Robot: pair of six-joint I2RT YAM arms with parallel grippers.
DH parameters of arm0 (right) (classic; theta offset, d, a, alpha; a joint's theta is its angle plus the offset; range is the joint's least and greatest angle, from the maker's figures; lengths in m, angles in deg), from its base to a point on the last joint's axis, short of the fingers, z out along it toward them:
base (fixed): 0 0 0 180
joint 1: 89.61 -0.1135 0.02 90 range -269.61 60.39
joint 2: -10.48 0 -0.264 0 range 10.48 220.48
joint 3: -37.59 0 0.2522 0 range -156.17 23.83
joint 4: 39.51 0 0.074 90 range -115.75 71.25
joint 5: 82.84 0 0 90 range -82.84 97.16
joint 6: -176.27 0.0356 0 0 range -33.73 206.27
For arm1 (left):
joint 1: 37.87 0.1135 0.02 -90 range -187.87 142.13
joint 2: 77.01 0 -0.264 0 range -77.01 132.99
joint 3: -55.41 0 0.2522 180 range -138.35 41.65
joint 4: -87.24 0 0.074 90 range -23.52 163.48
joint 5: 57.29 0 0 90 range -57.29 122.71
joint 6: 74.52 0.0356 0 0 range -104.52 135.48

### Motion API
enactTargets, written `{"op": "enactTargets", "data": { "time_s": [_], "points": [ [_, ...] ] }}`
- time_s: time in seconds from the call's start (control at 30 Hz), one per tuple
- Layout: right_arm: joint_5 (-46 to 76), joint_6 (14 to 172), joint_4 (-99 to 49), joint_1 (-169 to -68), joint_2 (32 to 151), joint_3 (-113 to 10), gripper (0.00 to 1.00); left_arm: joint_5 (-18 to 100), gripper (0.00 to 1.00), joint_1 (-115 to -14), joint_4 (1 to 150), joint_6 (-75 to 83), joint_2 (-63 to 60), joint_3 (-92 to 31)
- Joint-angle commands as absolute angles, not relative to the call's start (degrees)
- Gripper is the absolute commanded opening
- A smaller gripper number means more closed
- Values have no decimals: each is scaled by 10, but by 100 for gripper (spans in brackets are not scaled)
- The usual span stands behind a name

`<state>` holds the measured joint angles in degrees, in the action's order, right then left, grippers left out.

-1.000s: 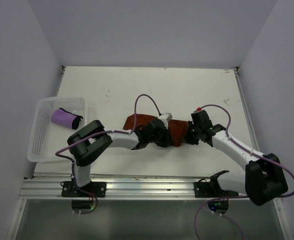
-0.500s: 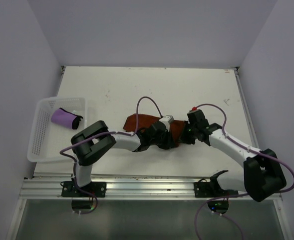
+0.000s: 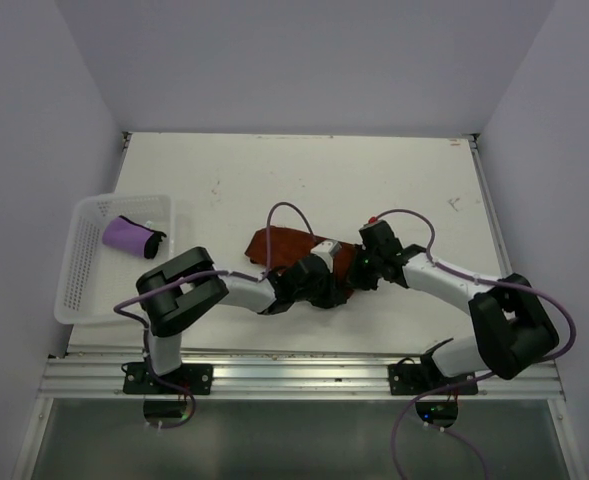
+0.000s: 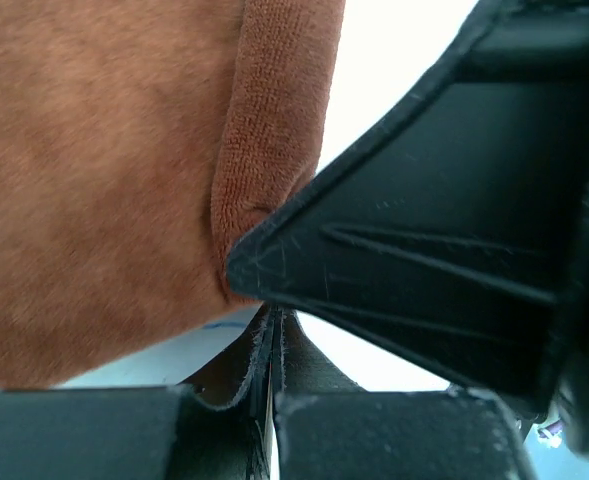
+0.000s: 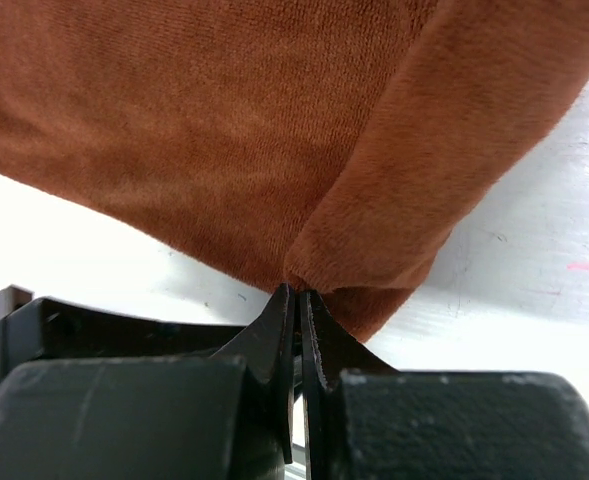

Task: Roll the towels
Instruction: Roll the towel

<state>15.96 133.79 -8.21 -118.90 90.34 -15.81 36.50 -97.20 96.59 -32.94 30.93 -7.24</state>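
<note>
The rust orange towel (image 3: 278,245) lies mid-table, its right end bunched under both grippers. In the left wrist view the orange towel (image 4: 104,170) fills the left side, and its folded edge runs down to my left gripper (image 4: 273,312), whose jaws are shut empty beside it. My left gripper (image 3: 327,291) sits close against the right one. In the right wrist view my right gripper (image 5: 297,293) is shut on a rolled-over fold of the orange towel (image 5: 224,110). From above, the right gripper (image 3: 360,272) is at the towel's right end. The purple towel (image 3: 130,236) lies rolled in the basket.
A white perforated basket (image 3: 82,272) stands at the table's left edge. The right gripper's black body (image 4: 454,220) crowds the left wrist view. Purple cables loop above both wrists. An aluminium rail (image 3: 274,372) runs along the near edge.
The right gripper has moved left and the left one slightly nearer, drawing the orange towel's right end with them. The towel now looks shorter and more bunched. The right arm has folded in closer.
</note>
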Motion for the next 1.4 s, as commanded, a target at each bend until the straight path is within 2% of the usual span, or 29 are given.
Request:
{"op": "enactTargets", "data": {
  "time_s": [0.0, 0.4, 0.53, 0.63, 0.8, 0.87, 0.9, 1.03, 1.2, 1.37],
  "points": [
    [174, 1348, -108, -1197, 924, -169, 0, 333, 0, -975, 968, -333, 285, -49],
    [157, 1331, -114, -1208, 959, -156, 0, 242, 0, -975, 916, -353, 152, 24],
    [143, 1322, -113, -1215, 966, -153, 0, 205, 0, -973, 896, -349, 116, 22],
    [140, 1326, -119, -1216, 968, -144, 1, 219, 0, -966, 899, -343, 117, 4],
    [124, 1328, -126, -1217, 957, -126, 20, 250, 0, -949, 917, -341, 146, -22],
    [121, 1327, -139, -1217, 948, -112, 23, 262, 0, -942, 921, -343, 154, -26],
    [116, 1326, -148, -1217, 934, -105, 29, 266, 0, -932, 924, -343, 156, -31],
    [89, 1315, -212, -1219, 891, -51, 41, 294, 0, -906, 920, -339, 172, -48],
    [84, 1301, -272, -1219, 877, -18, 45, 317, 0, -866, 917, -334, 189, -66],
    [73, 1314, -305, -1220, 856, 7, 58, 324, 0, -852, 925, -315, 185, -74]
  ]
}}
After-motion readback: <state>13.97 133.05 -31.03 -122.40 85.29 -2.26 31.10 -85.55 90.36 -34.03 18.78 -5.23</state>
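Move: The left hand's shut fingers are down by the brown towel's near edge; the middle of its folded right end lies some 7 cm ahead and 1 cm to the right. The flat part of the brown towel centres about 8 cm ahead and 9 cm left of the left hand. The right hand already pinches the fold's near corner; the fold's middle is roughly 6 cm ahead of it, 1 cm left and 2 cm lower. Right hand lowers the fold about 2 cm and opens; left goes left, up, then forward over the towel. ##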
